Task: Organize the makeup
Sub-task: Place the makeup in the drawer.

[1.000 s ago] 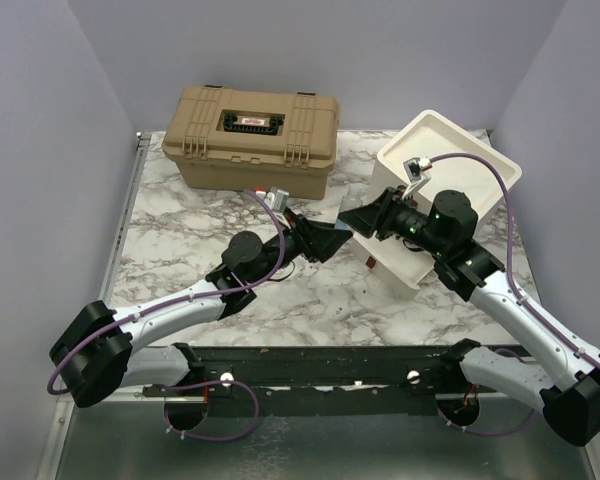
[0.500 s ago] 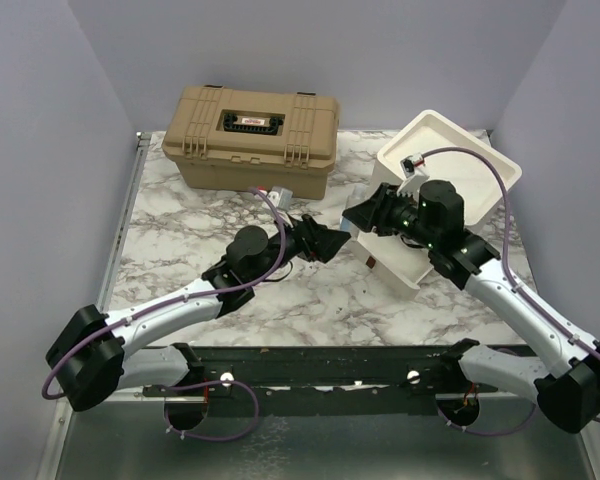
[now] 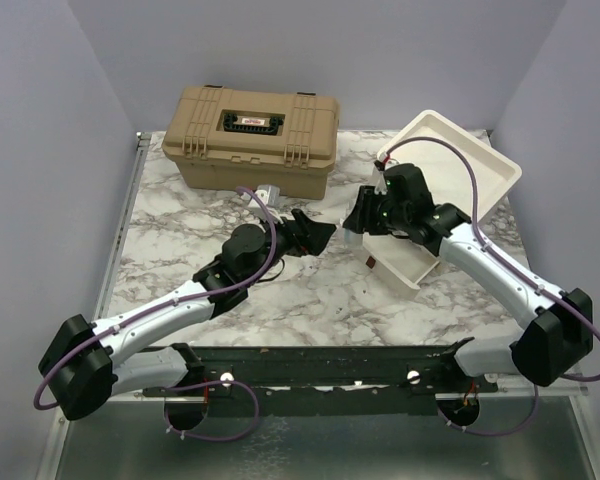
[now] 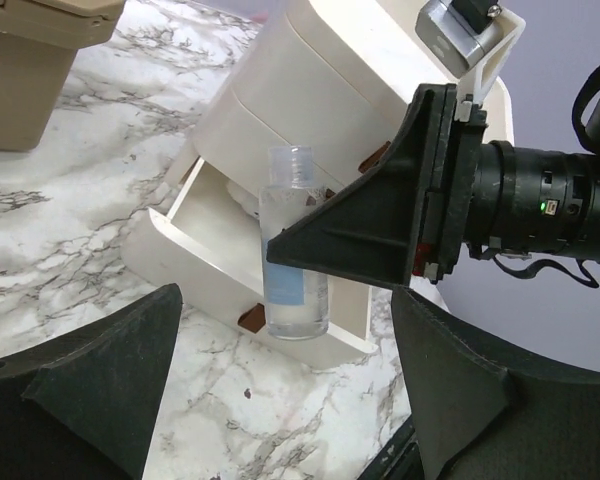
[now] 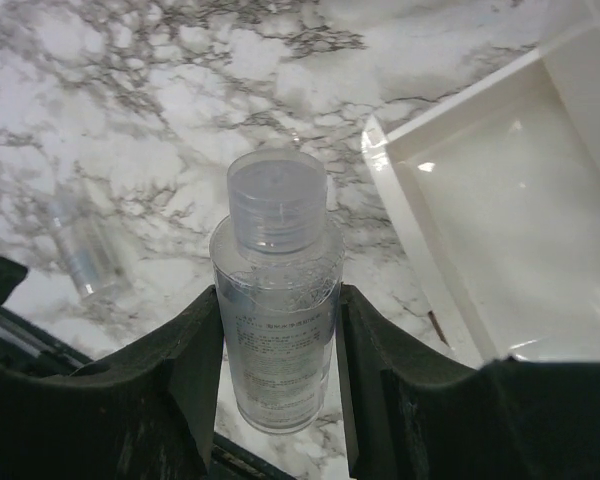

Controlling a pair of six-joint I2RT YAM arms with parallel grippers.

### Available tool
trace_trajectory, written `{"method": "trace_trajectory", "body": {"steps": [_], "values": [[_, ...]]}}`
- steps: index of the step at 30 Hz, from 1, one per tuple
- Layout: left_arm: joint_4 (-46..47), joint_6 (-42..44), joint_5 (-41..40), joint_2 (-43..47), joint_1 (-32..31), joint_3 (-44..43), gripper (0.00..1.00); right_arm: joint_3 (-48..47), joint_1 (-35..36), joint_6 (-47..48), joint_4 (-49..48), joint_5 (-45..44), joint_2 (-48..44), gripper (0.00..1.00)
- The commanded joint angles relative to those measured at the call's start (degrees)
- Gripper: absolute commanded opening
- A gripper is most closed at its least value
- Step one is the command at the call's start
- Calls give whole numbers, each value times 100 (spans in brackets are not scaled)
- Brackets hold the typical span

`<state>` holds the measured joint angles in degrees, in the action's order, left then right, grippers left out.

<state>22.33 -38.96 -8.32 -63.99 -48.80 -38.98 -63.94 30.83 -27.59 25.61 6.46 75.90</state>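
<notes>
A clear makeup bottle (image 5: 277,320) with a round cap and a light-blue label (image 4: 288,285) is gripped upright by its body, and my right gripper (image 5: 278,305) is shut on it. The bottle hangs just in front of the white drawer box's open bottom drawer (image 4: 175,255). My left gripper (image 4: 285,310) stands open a short way to its left, both fingers apart from the bottle. From the top view the left gripper (image 3: 315,235) and right gripper (image 3: 358,215) face each other near the box's corner.
A tan latched case (image 3: 250,135) stands at the back left. The white drawer box (image 3: 450,170) sits tilted at the back right, its open drawer (image 5: 520,220) empty inside. A small clear container (image 5: 85,255) lies on the marble below the right gripper.
My left gripper has opened, let go of the bottle and drawn back to the left. The right arm has swung back toward the drawer box with the bottle in its grip.
</notes>
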Motion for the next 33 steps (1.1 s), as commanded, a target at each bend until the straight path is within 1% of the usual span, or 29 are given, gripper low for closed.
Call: {"method": "trace_trajectory", "body": {"steps": [1, 5, 7, 10, 13, 16, 20, 25, 27, 30, 33], "values": [[-157, -108, -252, 132, 58, 56, 87, -403, 46, 547, 683, -991, 210, 20], [-154, -159, -172, 86, 93, 58, 87, -717, 46, 1064, 1221, -1502, 598, 20], [-154, -185, -153, 50, 94, 51, 87, -667, 50, 1474, 1243, -1411, 771, 21], [-150, -209, -114, 27, 105, 33, 87, -606, 70, 1837, 1361, -1878, 945, 22], [-138, -209, -73, 22, 115, 46, 87, -427, 86, 2289, 1227, -2122, 894, 22], [-109, -204, 40, -48, 130, 31, 87, -312, 90, 2542, 1080, -2382, 780, 22], [-40, -259, 184, -183, 128, 2, 87, -234, 90, 2706, 923, -2238, 769, 23], [13, -215, 474, -288, 140, -84, 87, -225, 89, 2986, 951, -2219, 1050, 22], [11, -181, 593, -320, 137, -128, 87, -149, 90, 3087, 825, -2391, 1092, 23], [9, -173, 605, -306, 134, -125, 87, 110, 90, 3496, 464, -2712, 1037, 24], [14, -174, 586, -294, 141, -98, 88, 245, 90, 3784, 368, -2829, 1087, 26]]}}
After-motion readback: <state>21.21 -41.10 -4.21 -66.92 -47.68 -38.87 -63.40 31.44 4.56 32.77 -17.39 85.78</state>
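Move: The clear bottle is already gripped by the right hand. Its goal, the open drawer, has its middle about 10 cm to this hand's right, 2 cm ahead and some 14 cm below. The white cabinet stands roughly 18 cm right, 9 cm ahead and 7 cm below, the tan case about 22 cm left, 20 cm ahead and 10 cm below. From the left hand the drawer lies about 15 cm right, 6 cm ahead and 20 cm down. Rightward and down together, about 9 cm across and 8 cm lower with a slight reach forward, the right hand brings the gripped bottle over the drawer's front panel and down towards its inside. The wrist rolls some 45 degrees, its left side dropping, so that the fingers point steeply down; they keep their hold. The empty left hand, still open, sinks a couple of centimetres. ##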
